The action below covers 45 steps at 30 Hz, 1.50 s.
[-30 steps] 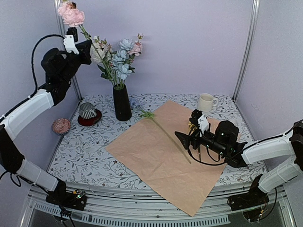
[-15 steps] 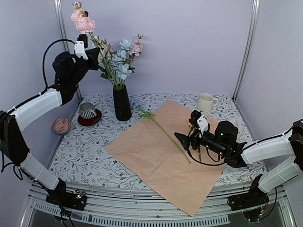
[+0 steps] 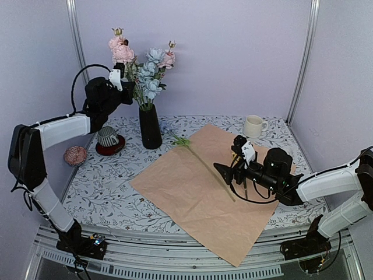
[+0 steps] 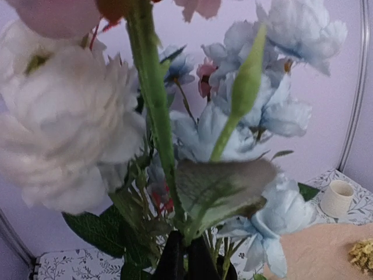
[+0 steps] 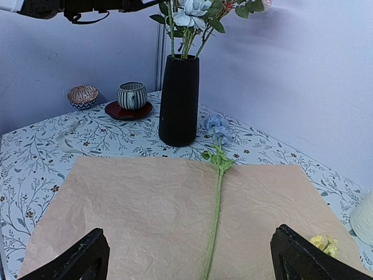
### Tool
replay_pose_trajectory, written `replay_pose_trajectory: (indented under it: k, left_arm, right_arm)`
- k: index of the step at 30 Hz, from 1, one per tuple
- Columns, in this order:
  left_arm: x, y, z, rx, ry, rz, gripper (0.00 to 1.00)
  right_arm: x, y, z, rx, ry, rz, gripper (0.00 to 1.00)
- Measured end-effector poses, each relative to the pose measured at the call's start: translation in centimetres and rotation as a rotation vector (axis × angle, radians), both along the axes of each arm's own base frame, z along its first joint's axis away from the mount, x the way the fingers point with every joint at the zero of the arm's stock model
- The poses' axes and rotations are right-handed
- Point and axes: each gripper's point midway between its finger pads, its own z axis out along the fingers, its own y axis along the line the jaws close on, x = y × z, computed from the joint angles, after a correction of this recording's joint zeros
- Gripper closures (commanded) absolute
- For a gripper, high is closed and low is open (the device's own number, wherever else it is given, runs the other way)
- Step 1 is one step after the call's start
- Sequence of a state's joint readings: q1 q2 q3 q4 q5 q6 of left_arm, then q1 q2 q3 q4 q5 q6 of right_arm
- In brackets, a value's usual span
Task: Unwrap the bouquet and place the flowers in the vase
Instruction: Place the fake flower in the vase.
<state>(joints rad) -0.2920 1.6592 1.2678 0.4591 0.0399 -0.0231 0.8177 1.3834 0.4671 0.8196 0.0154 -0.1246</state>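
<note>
The bouquet is undone; its tan paper (image 3: 204,195) (image 5: 134,210) lies spread flat on the table. The black vase (image 3: 150,125) (image 5: 179,99) stands upright at the back left with several flowers (image 3: 152,67) in it. My left gripper (image 3: 119,81) (image 4: 187,256) is shut on the green stem (image 4: 154,99) of a pink flower (image 3: 121,49), held just left of and above the vase's blooms. One blue flower (image 3: 201,162) (image 5: 217,198) lies on the paper. My right gripper (image 3: 224,173) (image 5: 192,256) hovers open over the paper, well above that flower's stem.
A cream mug (image 3: 253,125) stands at the back right. A striped cup (image 3: 108,136) (image 5: 132,95) on a red saucer and a small patterned bowl (image 3: 75,154) (image 5: 83,95) sit left of the vase. A yellow cluster (image 5: 323,244) lies on the paper near my right gripper.
My left arm has carried the pink flower rightward and down, from high at the left toward the vase's blooms. The right arm has stayed still.
</note>
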Motion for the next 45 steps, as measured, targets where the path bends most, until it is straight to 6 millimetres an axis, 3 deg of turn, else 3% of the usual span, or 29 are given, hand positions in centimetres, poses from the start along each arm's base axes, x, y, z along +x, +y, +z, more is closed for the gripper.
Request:
replay_pose_trajectory:
  k: [6, 10, 17, 24, 28, 29, 45]
  left_arm:
    - [0.4, -0.4, -4.7, 0.005, 0.111, -0.013, 1.00]
    - [0.4, -0.8, -6.5, 0.006, 0.159, -0.036, 0.99]
    - [0.4, -1.4, -9.5, 0.020, 0.256, -0.065, 0.49]
    - [-0.5, -1.4, -10.3, 0.005, 0.298, -0.079, 0.35]
    - [-2.2, -1.3, -10.5, -0.005, 0.315, -0.087, 0.23]
    - [-2.8, -1.2, -10.5, -0.009, 0.319, -0.090, 0.16]
    - [-11.0, -1.3, -11.8, -0.059, 0.392, -0.172, 0.11]
  right_arm:
    - [0.0, 0.1, -0.1, -0.003, 0.003, 0.005, 0.01]
    - [-0.1, 0.2, -0.4, -0.010, 0.010, 0.010, 0.01]
    - [-0.1, 0.4, -0.5, -0.012, 0.014, 0.019, 0.01]
    - [-0.2, 0.5, -0.5, -0.014, 0.018, 0.027, 0.01]
    - [-0.2, 0.5, -0.7, -0.019, 0.022, 0.029, 0.01]
    - [-0.2, 0.5, -0.7, -0.019, 0.022, 0.029, 0.01]
    - [-0.3, 0.9, -1.2, -0.030, 0.036, 0.052, 0.01]
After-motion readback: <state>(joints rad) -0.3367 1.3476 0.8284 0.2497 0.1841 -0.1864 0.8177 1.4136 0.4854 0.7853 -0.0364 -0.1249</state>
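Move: My left hand grips the pink flower's stem above the vase. The middle of the vase lies about 7 cm ahead, 5 cm to the right and 25 cm below, its mouth some 13 cm below me. The striped cup stands about 20 cm left of the vase, nearly level with it; the middle of the blue flower on the paper lies roughly 5 cm back and 27 cm right of this hand. From my right hand, the vase is about 30 cm ahead, 30 cm left and 8 cm lower. I lower the pink flower's stem deeper into the vase with my left hand, going nearly straight down about 10 cm while the fingers tip downward. Near the bottom I open them wide and let go of the stem, then draw the empty hand back some 11 cm towards my base, away from the vase, tipping to about 20 degrees in all and turning slightly clockwise. ##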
